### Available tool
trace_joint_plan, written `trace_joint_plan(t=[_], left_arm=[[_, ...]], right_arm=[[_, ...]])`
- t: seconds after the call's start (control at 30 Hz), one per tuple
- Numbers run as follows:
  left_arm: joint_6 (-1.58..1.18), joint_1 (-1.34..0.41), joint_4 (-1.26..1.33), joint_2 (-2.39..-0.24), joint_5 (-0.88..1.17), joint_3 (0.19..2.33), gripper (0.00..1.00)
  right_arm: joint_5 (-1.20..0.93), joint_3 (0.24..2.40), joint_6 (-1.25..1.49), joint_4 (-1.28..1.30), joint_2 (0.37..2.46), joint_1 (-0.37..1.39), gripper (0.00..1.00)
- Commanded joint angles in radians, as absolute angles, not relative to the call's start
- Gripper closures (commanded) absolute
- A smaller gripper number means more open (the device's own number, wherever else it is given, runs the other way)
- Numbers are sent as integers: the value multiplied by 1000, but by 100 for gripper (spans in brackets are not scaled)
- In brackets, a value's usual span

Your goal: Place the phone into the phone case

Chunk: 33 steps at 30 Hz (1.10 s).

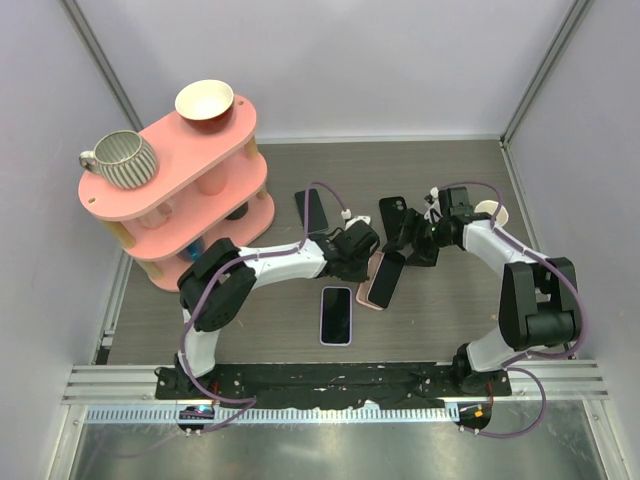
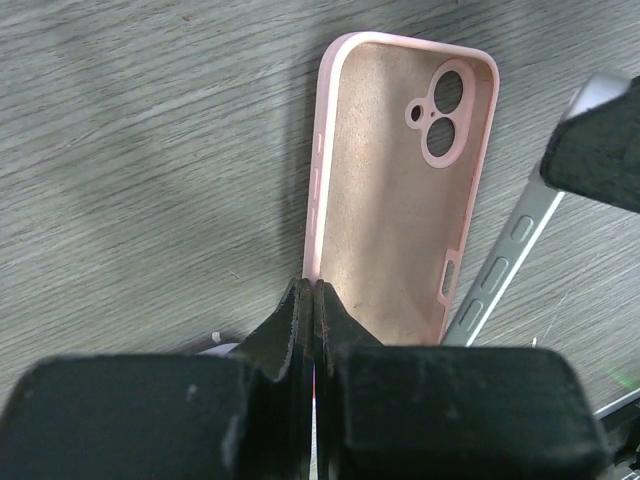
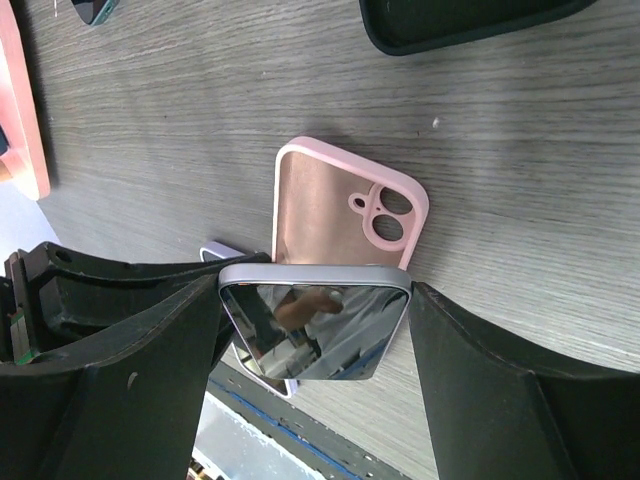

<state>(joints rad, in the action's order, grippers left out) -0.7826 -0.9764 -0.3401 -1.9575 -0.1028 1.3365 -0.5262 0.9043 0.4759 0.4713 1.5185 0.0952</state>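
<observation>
The pink phone case (image 2: 390, 190) lies open side up on the wooden table, camera cutout at its far end. My left gripper (image 2: 315, 290) is shut on the case's near left rim, and a sliver of pink shows between its tips. My right gripper (image 3: 315, 325) is shut on the phone (image 3: 315, 330), a lavender-edged handset with a dark glossy screen, one finger on each long side. The phone hangs tilted just above the case's right side, and its silver edge (image 2: 500, 280) shows there. From above, both grippers meet at the case (image 1: 380, 288).
A second lavender phone (image 1: 336, 314) lies flat near the front. A dark phone (image 1: 311, 210) and a black case (image 1: 395, 222) lie further back. A pink three-tier shelf (image 1: 232, 125) holding a mug (image 1: 122, 159) and bowl (image 1: 205, 101) stands at left. A paper cup (image 1: 491, 210) stands at right.
</observation>
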Motion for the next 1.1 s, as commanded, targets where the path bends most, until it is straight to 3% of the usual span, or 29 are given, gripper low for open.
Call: trace_joint_plan(t=[0.0, 0.23, 0.7, 0.77, 0.97, 1.07], left_arm=[[-810, -988, -287, -1905, -58, 1330, 100], [-834, -988, -272, -1917, -37, 1315, 100], [-827, -989, -265, -1893, -58, 1290, 100], [-833, -986, -267, -1891, -57, 1295, 96], [-853, -963, -302, -1859, -77, 1301, 68], [-854, -939, -343, -1830, -126, 1310, 65]], right_arm=[[-572, 960, 521, 400, 1529, 97, 77], [-566, 948, 591, 350, 1545, 106, 77], [-287, 976, 509, 463, 1555, 166, 72], [-288, 985, 509, 462, 1577, 179, 70], [-235, 996, 485, 465, 1612, 227, 67], [-242, 992, 469, 451, 1631, 239, 63]])
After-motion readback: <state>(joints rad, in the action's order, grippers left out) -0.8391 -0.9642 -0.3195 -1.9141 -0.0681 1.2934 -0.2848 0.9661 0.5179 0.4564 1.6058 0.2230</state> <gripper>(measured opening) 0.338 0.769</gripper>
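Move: The right hand holds the phone by its long sides near the far end; the pink case it is meant for has its middle about 5 cm back, 4 cm left and 5 cm below that hand. The black case lies some 10 cm straight ahead of the right hand, and the lilac-cased phone about 14 cm back and 15 cm to its left. The left hand's shut fingertips are at the pink case's left wall, its middle 2 cm ahead and 4 cm right. The right hand keeps its grip on the phone's sides and lowers it towards the open pink case, sinking about 2.5 cm while easing some 1.5 cm forward and a little left, its fingers tilting roughly 10 degrees nearer to straight down in the later half. The left hand, its shut fingertips against the case's left wall at first, slides about 1 cm back along that wall and stays low there, then opens its fingers about a third and begins to lift, one finger outside the wall and the other over it. ##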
